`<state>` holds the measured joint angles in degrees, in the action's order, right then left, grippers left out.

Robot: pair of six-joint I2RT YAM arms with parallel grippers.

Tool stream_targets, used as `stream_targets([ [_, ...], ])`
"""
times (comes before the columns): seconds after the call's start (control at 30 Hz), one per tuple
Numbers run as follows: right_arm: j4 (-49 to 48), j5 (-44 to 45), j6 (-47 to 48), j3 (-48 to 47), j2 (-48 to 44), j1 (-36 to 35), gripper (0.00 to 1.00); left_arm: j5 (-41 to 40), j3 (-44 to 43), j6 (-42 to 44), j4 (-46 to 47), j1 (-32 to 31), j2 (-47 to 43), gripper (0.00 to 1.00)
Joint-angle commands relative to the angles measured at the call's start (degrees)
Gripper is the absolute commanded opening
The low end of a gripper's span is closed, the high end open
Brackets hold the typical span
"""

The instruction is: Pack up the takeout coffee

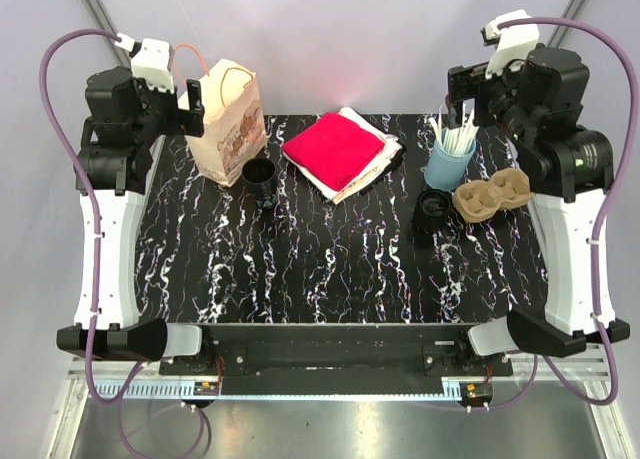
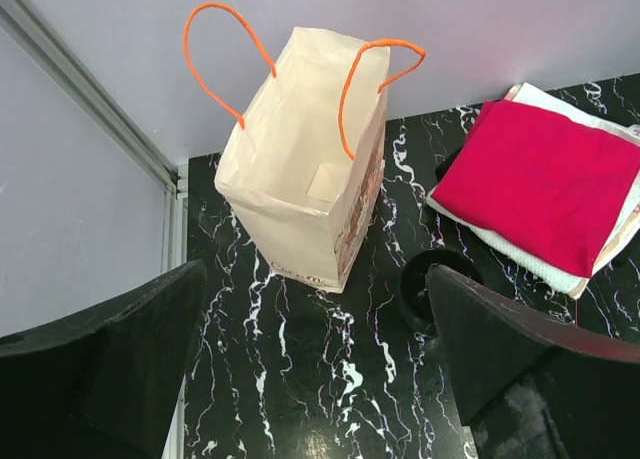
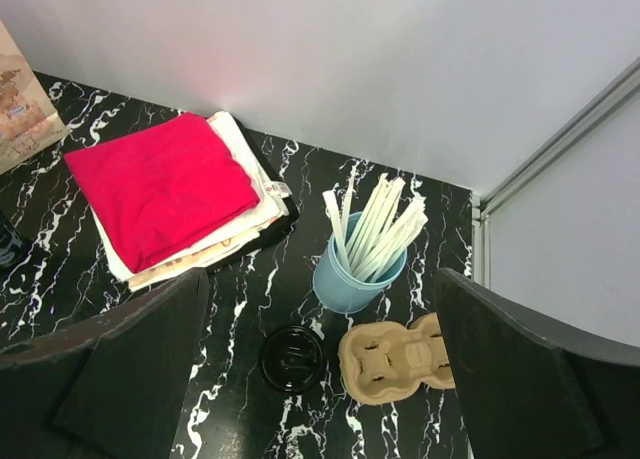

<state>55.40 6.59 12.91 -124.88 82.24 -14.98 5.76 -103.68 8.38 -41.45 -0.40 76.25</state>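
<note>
An open paper bag with orange handles (image 1: pixel 228 119) stands at the back left of the table; the left wrist view looks down into it (image 2: pixel 300 169) and it looks empty. A black open cup (image 1: pixel 261 177) stands just right of the bag, half hidden behind the right finger in the left wrist view (image 2: pixel 420 284). A black lidded coffee cup (image 1: pixel 433 209) (image 3: pixel 292 359) stands beside a cardboard cup carrier (image 1: pixel 492 194) (image 3: pixel 395 357). My left gripper (image 1: pixel 192 104) (image 2: pixel 315 379) is open and empty, raised near the bag. My right gripper (image 1: pixel 465 87) (image 3: pixel 320 379) is open and empty, raised above the right side of the table.
A stack of napkins with a red one on top (image 1: pixel 340 149) (image 2: pixel 550 179) (image 3: pixel 165 189) lies at the back centre. A blue cup of wrapped straws (image 1: pixel 450 154) (image 3: pixel 355 269) stands behind the carrier. White walls close in the back and sides.
</note>
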Motion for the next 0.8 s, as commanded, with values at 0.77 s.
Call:
stream_targets([
  [0.77, -4.69, -0.51, 12.67, 18.17, 0.73, 22.07, 1.0, 14.8, 19.55, 9.19, 4.36, 0.14, 1.27, 0.99],
])
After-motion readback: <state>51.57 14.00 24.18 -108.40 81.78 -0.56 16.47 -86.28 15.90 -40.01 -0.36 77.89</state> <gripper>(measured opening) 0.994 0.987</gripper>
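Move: The dark cup lies about 10 cm to the right of my left hand, 6 cm ahead and nearly 40 cm below; the paper bag stands some 16 cm ahead of that hand and 2 cm right. For my right hand, the cardboard carrier is about 17 cm to its right, 7 cm ahead and 47 cm down. From that hand the blue straw cup is roughly 12 cm ahead and 7 cm right, the black lid 3 cm ahead and 2 cm right. I swing my right hand some 12 cm to the right while sinking about 9 cm, towards the cardboard carrier, turning it clockwise nearly 20 degrees and rolling its left side down. Meanwhile I lower my left hand about 13 cm towards the dark cup, easing slightly right, tipping the fingers down some 15 degrees and turning clockwise. Both grippers stay wide open and touch nothing. ##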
